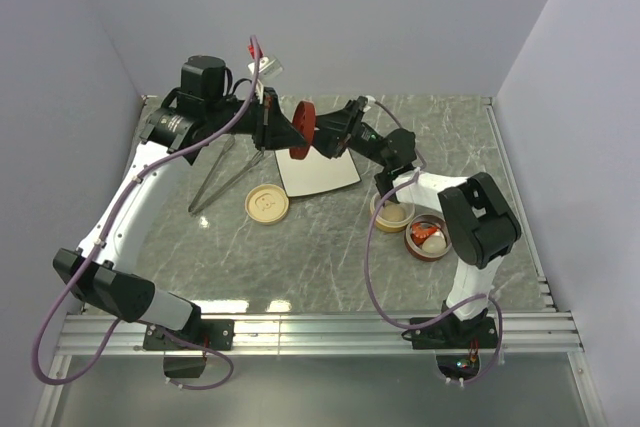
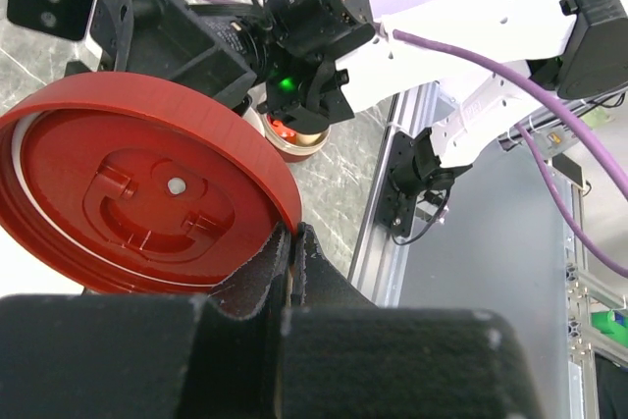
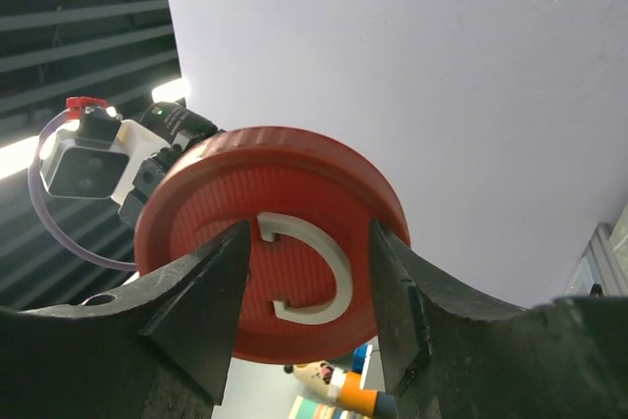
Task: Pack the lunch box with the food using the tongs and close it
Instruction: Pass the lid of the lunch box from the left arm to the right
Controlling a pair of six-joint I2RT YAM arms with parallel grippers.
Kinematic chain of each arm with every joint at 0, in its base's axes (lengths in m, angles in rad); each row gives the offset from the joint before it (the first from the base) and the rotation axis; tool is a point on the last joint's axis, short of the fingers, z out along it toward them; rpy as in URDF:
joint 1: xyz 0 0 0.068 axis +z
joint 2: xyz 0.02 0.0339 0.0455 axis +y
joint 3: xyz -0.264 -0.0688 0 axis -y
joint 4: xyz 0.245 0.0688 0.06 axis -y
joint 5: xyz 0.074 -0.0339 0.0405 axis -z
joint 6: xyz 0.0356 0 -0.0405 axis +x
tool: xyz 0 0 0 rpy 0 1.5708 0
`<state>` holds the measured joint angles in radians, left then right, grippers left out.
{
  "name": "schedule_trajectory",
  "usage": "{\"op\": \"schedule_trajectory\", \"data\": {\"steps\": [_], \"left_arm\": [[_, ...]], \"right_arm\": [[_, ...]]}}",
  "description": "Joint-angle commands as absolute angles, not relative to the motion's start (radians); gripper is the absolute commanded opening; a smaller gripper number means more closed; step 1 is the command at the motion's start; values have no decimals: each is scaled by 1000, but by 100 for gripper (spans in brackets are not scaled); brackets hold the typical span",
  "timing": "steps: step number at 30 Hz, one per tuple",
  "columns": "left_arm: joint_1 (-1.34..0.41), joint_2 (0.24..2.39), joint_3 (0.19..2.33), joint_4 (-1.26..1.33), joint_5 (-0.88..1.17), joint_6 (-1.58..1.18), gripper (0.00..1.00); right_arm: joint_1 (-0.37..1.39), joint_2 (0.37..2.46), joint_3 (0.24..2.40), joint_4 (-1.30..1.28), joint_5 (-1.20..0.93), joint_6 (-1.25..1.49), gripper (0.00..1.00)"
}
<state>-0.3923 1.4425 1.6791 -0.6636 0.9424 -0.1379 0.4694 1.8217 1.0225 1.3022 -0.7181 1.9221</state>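
Observation:
The lunch box's red round lid (image 1: 303, 130) hangs on edge above the table, my left gripper (image 2: 292, 233) shut on its rim. The lid's hollow underside (image 2: 137, 203) faces the left wrist camera. My right gripper (image 3: 304, 272) stands open against the lid's ribbed top (image 3: 275, 174), one finger (image 3: 201, 291) on each side of the white C-shaped handle (image 3: 329, 267), which opens to the left in the right wrist camera. The red box bowl (image 1: 428, 237) holds the white egg and the red-orange shrimp. The silver tongs (image 1: 222, 175) lie on the table, left of the plate.
A white square plate (image 1: 322, 175) lies under the two grippers. A beige round lid (image 1: 267, 203) lies in front of it, and a beige bowl (image 1: 392, 213) sits beside the red bowl, close under the right arm. An aluminium rail (image 1: 320, 327) runs along the near edge.

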Motion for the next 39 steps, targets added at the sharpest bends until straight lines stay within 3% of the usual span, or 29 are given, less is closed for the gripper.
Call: {"op": "schedule_trajectory", "data": {"steps": [1, 18, 26, 39], "left_arm": [[-380, 1405, 1678, -588, 985, -172, 0], [-291, 1390, 1572, -492, 1026, -256, 0], [-288, 1382, 1557, -482, 1037, -264, 0], [-290, 1347, 1503, -413, 1068, -310, 0]], "right_arm": [[485, 1824, 1058, 1767, -701, 1956, 58], [488, 1778, 1057, 1769, -699, 1982, 38], [498, 1787, 1063, 1767, -722, 1974, 21], [523, 1813, 1075, 1755, -750, 1968, 19]]}}
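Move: The red lid hangs from the left hand, pinched by its rim; its middle is about 5 cm ahead of that hand, 1 cm right and 2 cm lower. From the right hand the lid is roughly 3 cm left, level fore and aft, and 2 cm higher. The white plate lies about 16 cm ahead of the left hand and 4 cm right, the beige lid 6 cm ahead and 8 cm left, both some 37 cm below. The lid's pale handle gets pinched by the right fingers, which shut from over half open and stop short of closed while the right hand stays almost in place, then drifts about 1.5 cm left and back. The left hand, still gripping the rim, first carries the lid some 3 cm left and forward and slightly down, turning a few degrees, then eases back about 1 cm. ##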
